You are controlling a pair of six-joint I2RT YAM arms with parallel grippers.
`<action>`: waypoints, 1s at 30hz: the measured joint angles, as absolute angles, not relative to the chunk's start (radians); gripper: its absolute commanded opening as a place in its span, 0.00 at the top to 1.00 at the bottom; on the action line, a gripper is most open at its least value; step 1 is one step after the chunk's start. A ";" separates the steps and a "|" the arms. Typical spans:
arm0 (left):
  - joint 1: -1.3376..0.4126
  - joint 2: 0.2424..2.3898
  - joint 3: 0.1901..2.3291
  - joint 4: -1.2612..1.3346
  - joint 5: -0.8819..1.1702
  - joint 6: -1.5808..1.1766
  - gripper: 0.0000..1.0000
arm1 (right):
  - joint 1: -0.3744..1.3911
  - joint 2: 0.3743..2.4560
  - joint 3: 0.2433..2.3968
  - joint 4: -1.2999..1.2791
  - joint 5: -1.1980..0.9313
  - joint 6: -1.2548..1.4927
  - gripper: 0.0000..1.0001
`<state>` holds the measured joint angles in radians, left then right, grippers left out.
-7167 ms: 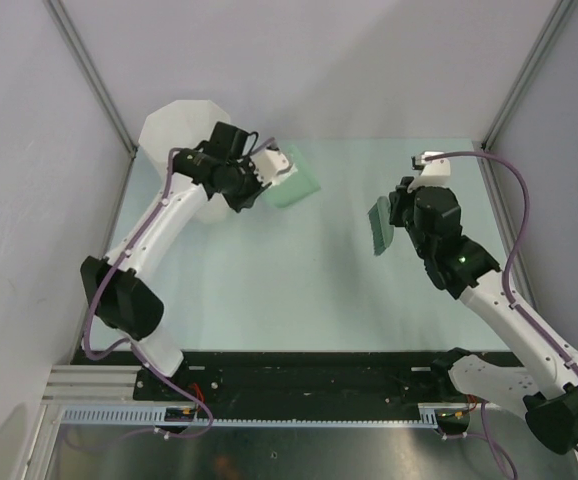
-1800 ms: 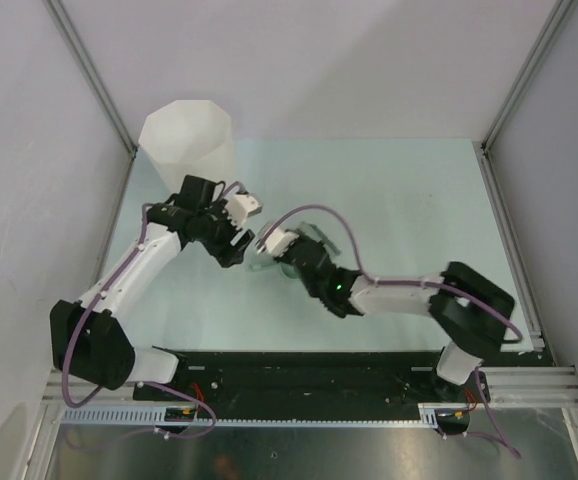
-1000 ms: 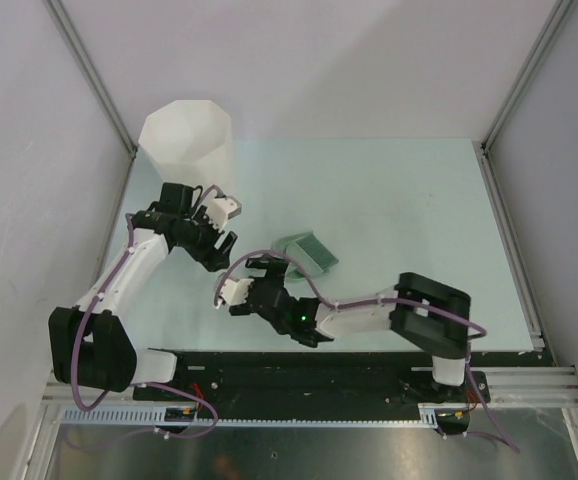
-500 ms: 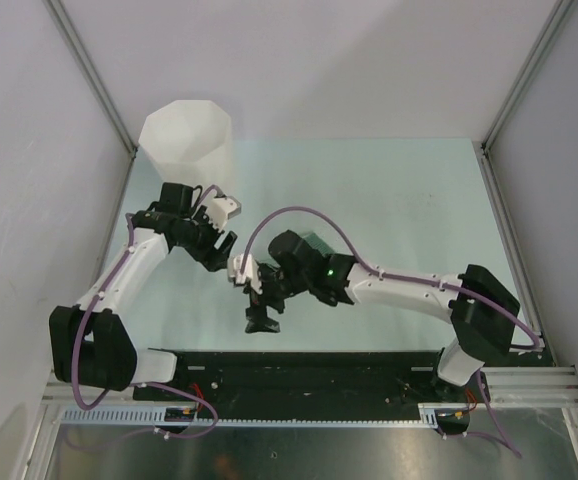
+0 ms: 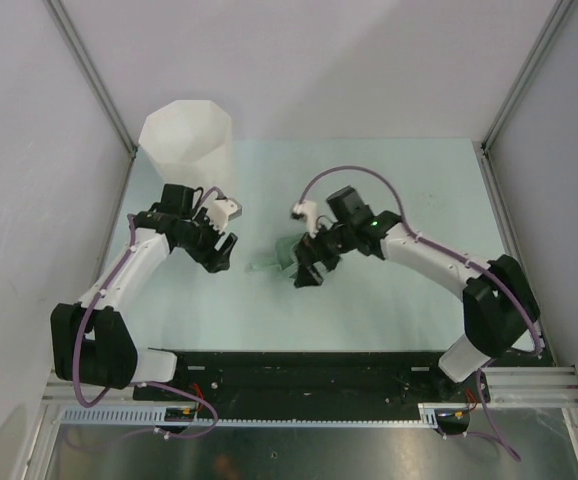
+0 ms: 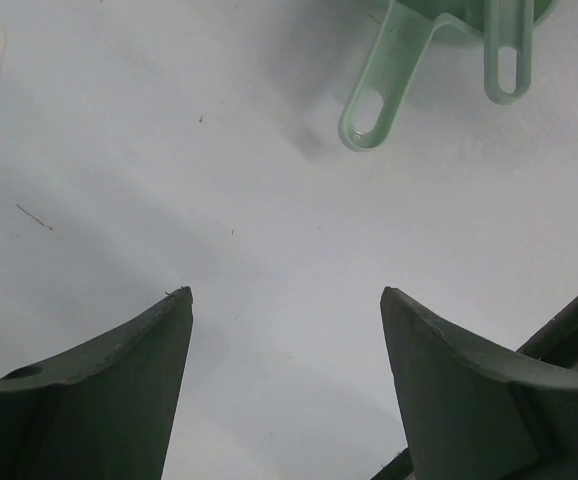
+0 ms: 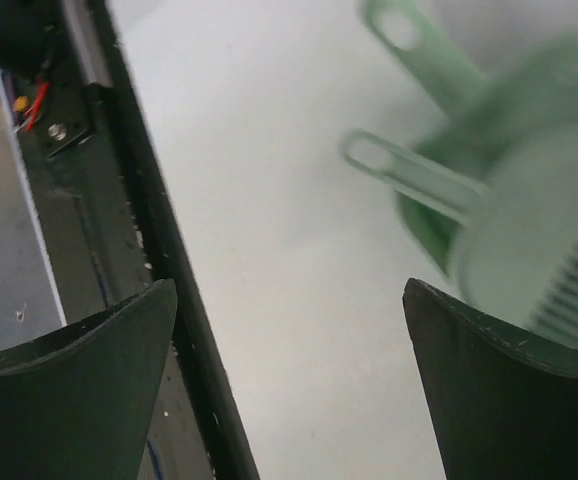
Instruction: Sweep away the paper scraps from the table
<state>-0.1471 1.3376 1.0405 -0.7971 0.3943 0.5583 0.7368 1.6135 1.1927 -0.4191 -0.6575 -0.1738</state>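
No paper scraps show in any view. A green dustpan (image 5: 281, 258) lies on the pale mint table (image 5: 399, 180) near its middle, with a green brush (image 7: 554, 250) resting in it. Their two handles (image 6: 384, 85) point toward my left gripper (image 5: 221, 250), which hovers open and empty a short way to their left. My right gripper (image 5: 306, 272) hangs open just above the near right side of the pan, holding nothing. In the left wrist view the left gripper (image 6: 284, 295) has only bare table between its fingers. The right gripper (image 7: 289, 285) likewise frames only table.
A tall white faceted bin (image 5: 187, 135) stands at the back left corner, just behind the left arm. The black front rail (image 7: 149, 250) runs along the near edge. Grey walls and metal frame rails enclose the table.
The right arm has swung from the right side back toward the middle and now hangs over the dustpan and brush. The left arm has moved lower and opened.
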 measured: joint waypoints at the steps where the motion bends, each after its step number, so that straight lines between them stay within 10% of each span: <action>1: -0.147 1.338 1.039 -0.796 0.394 0.559 0.21 | 0.702 1.602 1.191 -0.442 -0.642 -0.166 0.00; 15: -0.124 1.348 0.993 -0.792 0.397 0.600 0.00 | 0.145 1.310 0.940 -0.397 -0.402 0.065 0.00; 30: -0.065 1.306 0.785 -0.470 0.371 0.511 0.00 | 0.094 1.100 0.659 -0.102 -0.072 0.166 0.00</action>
<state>-0.0650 1.3064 0.7849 -0.4702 0.3706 0.5110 0.0937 1.1000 0.6586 -0.1024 -0.0715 0.1661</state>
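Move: Both hands are empty, with the brush lying in the dustpan on the table. From the right hand, the brush is about 8 cm ahead, 1 cm to the right and some 11 cm below; the dustpan under it is about 8 cm ahead and 4 cm left, 12 cm down. From the left hand, the brush lies roughly 25 cm to the right, 4 cm ahead and 9 cm below. The right hand, still wide open, swings away from the brush and dustpan, going about 29 cm to the right and 11 cm forward; most of the forward part comes in the first half, then it slows and drifts on to the right, its height barely changing, while the wrist turns clockwise some 75 degrees until the fingers point forward and down. Meanwhile the left hand sinks about 5 cm over bare table beside the dustpan's handle, edging a little left, and spreads its partly closed fingers to fully open, touching nothing. ##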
